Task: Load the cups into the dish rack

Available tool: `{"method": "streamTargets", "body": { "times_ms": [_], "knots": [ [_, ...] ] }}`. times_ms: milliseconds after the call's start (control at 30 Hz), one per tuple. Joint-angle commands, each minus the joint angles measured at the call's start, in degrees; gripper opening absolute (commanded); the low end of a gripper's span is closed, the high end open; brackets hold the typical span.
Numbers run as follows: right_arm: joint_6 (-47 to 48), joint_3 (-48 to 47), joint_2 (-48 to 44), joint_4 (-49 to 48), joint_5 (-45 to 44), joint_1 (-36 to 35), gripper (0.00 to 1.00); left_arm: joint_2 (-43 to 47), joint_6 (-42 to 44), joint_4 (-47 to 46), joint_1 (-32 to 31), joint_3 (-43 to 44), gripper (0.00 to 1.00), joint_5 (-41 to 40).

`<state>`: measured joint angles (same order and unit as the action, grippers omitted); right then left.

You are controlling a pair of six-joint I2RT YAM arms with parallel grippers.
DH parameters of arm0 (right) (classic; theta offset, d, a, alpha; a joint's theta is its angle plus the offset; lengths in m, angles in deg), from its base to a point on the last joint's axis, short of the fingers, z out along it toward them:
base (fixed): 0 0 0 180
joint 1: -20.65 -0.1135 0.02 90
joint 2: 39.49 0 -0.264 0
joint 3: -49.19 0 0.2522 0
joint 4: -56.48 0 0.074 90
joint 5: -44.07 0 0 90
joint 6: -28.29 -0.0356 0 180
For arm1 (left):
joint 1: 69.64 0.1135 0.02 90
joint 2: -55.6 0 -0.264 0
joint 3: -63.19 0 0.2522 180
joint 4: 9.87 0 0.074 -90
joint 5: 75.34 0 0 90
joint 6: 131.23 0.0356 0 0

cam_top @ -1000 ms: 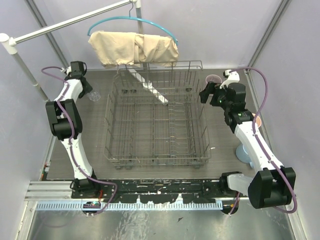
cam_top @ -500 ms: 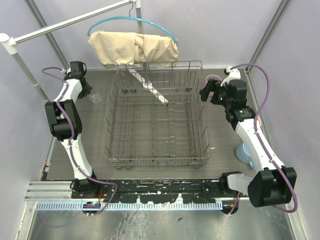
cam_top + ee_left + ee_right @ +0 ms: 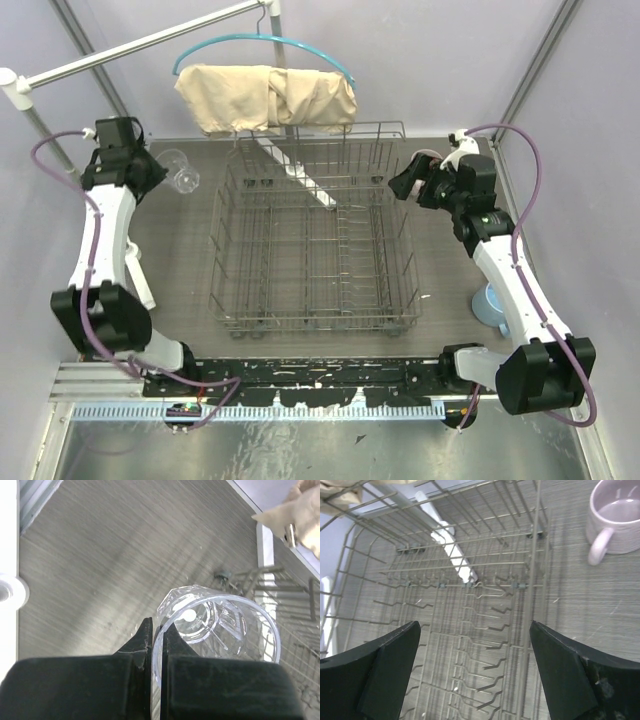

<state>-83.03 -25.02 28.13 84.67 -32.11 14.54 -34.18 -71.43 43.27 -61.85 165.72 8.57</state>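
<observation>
In the left wrist view a clear glass tumbler point(image 3: 220, 625) hangs above the table, and my left gripper point(image 3: 159, 627) is shut on its rim, one finger inside and one outside. From the top view that tumbler point(image 3: 178, 170) is at the back left, off the dish rack's point(image 3: 310, 240) left corner, with the left gripper point(image 3: 158, 172) beside it. My right gripper point(image 3: 402, 184) stands open over the rack's back right corner, nothing between its fingers point(image 3: 400, 645). A mauve-pink mug point(image 3: 617, 515) stands upright on the table just outside the rack point(image 3: 470, 580). A light blue mug point(image 3: 488, 305) sits at the right.
A beige cloth point(image 3: 270, 95) on a teal hanger hangs over the rack's back edge. A white strip point(image 3: 297, 172) lies at the rack's back. A metal pole point(image 3: 130, 48) crosses the back left. Enclosure walls stand close on both sides.
My left gripper shut on the tumbler's rim and the arm swung up and out to the left, lifting it. My right gripper moved slightly left over the rack's corner.
</observation>
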Motion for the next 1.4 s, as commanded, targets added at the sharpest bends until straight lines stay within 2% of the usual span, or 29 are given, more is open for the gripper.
{"method": "streamTargets", "body": {
  "times_ms": [0,133,333,500,600,700,867,1000,1167,1367],
  "knots": [
    [-5.4,-2.0,-2.6,-2.2,5.9,-1.3,0.99,11.1,-3.6,3.0,0.4,-4.7,0.00,4.4],
    [-7.7,-2.1,-4.1,-1.6,7.5,-2.6,1.00,19.8,-6.7,2.3,0.4,-7.9,0.00,10.2],
    [-11.8,-3.0,-6.2,-1.9,11.5,-3.8,1.00,24.8,-14.5,1.7,0.1,-11.5,0.00,24.5],
    [-17.2,-3.7,-7.3,-4.9,18.0,-5.7,1.00,30.1,-25.2,-2.7,-5.4,-13.7,0.00,31.0],
    [-23.3,-3.5,-7.4,-9.2,23.5,-6.4,1.00,33.3,-32.6,-6.4,-9.0,-14.2,0.00,33.2],
    [-32.4,-0.9,-7.9,-18.9,28.8,-7.2,1.00,35.0,-40.5,-12.1,-12.7,-14.8,0.00,35.7],
    [-46.6,1.0,-6.4,-33.9,34.6,-8.8,1.00,35.7,-51.4,-20.4,-17.3,-16.5,0.00,37.9],
    [-56.8,2.0,-4.8,-46.1,34.5,-11.2,1.00,34.5,-55.3,-25.1,-22.3,-17.1,0.00,36.8],
    [-61.0,0.5,-2.3,-50.5,32.6,-14.3,1.00,31.4,-54.8,-26.1,-29.6,-14.8,0.00,32.9],
    [-61.5,-2.9,0.9,-51.0,31.0,-17.5,1.00,28.2,-54.0,-27.7,-35.6,-13.5,0.00,29.4]
  ]
}}
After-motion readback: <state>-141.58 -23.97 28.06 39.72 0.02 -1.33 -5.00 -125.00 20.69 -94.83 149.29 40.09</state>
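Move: The left hand already pinches the clear cup by its rim, the cup's middle about 4 cm ahead, 3 cm right and 4 cm below. The right gripper, its goal, is some 61 cm to its right, about 5 cm back and roughly level. From the right hand the cup is about 58 cm left, 8 cm ahead and 6 cm lower. The dish rack's middle is about 22 cm left, level fore-and-aft and 18 cm below; the pink mug stands 18 cm ahead, 10 cm right, 22 cm down. Still pinching the cup's rim, the left hand carries it towards the right gripper: first back and up, then mainly right, about 30 cm in all, rolling and swinging the fingers to point right. The empty right hand rises, moves left and draws back to meet it, turning nearly 70 degrees to face the cup's base, fingers wide open and not yet around it. ##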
